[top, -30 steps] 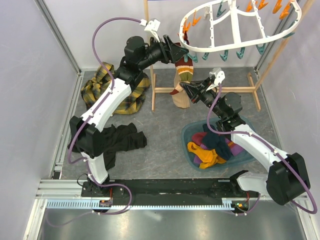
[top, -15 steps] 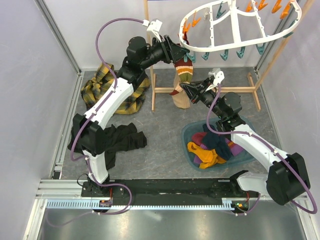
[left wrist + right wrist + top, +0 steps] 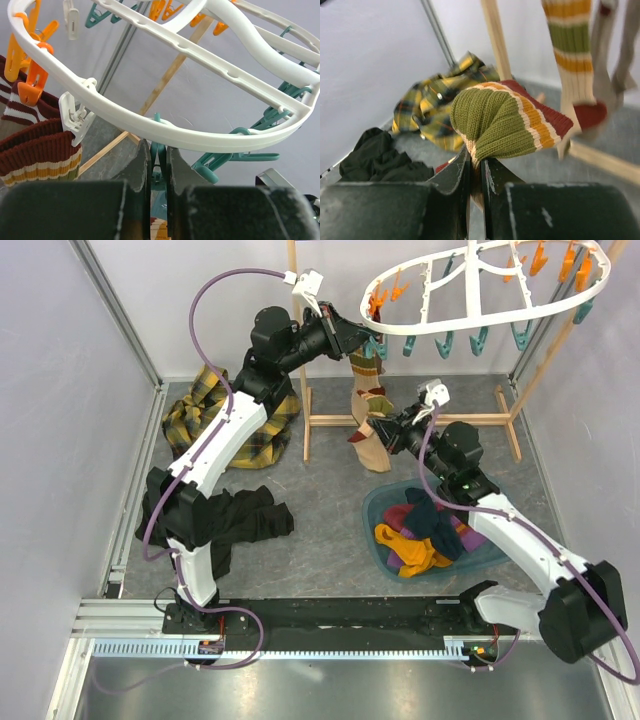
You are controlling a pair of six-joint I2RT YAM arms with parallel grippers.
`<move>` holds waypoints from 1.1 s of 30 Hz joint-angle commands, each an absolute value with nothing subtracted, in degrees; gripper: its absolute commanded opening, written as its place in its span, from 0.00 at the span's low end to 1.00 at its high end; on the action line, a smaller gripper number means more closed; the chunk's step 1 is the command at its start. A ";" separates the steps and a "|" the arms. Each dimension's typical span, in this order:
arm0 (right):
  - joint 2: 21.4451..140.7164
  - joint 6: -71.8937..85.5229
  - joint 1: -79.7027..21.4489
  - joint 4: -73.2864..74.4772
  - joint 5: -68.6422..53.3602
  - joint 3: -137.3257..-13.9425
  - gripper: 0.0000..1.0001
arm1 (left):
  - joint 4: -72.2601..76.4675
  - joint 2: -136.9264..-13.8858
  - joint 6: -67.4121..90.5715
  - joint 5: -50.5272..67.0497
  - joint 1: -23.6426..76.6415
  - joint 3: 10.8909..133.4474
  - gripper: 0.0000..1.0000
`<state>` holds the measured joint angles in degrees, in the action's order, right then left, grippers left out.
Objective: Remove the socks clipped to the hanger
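Observation:
The white oval hanger (image 3: 480,302) hangs at the top right, with orange and teal clips along its rim (image 3: 210,134). A striped sock (image 3: 366,368) dangles from its left end. My left gripper (image 3: 367,339) reaches up under that end and is shut on a teal clip (image 3: 159,159), beside a maroon striped sock (image 3: 42,150). My right gripper (image 3: 384,430) is lower down, shut on the olive, orange and maroon sock (image 3: 505,125) at its bunched fabric. Another striped sock (image 3: 572,55) hangs behind it.
A teal bin (image 3: 374,512) holding several loose socks sits in front of the right arm. The wooden frame stand (image 3: 330,420) crosses behind the hanging socks. A yellow plaid shirt (image 3: 215,412) and a black garment (image 3: 235,520) lie at the left.
My left jaws closed onto the teal clip. The hanger tipped and shifted upward. My right gripper drew the lower end of the sock down and to the right.

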<state>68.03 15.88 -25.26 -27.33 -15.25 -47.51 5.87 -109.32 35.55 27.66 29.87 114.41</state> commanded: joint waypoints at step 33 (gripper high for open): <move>29.53 57.75 -25.05 31.46 31.81 -29.79 0.51 | 1.67 -100.81 24.35 19.34 33.05 112.24 0.44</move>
<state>31.29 54.15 -25.21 27.16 23.35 -28.77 0.32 -104.84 27.29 19.59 32.10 113.23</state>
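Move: The open top of the blue-green bin lies roughly 12 cm back, 16 cm right and 28 cm below the right hand, which already holds the freed striped sock; the yellow sock in it is about 16 cm back, 10 cm right and 29 cm down. The left fingers are shut on a teal clip at the rim, some 1 cm below the hand point; from this hand a white clip sits about 6 cm ahead and 3 cm left, and another teal clip about 8 cm straight right, both near its height. Carry the striped sock in the right gripper away from the hanger to over the bin, some 25 cm in all: right and back first, then mostly down, tipping the fingers down and turning them clockwise about 45 degrees, and spread them over the sock pile to release. Keep the left gripper near the rim, nudging forward and left, then easing back and up while its fingers open off the squeezed teal clip. ##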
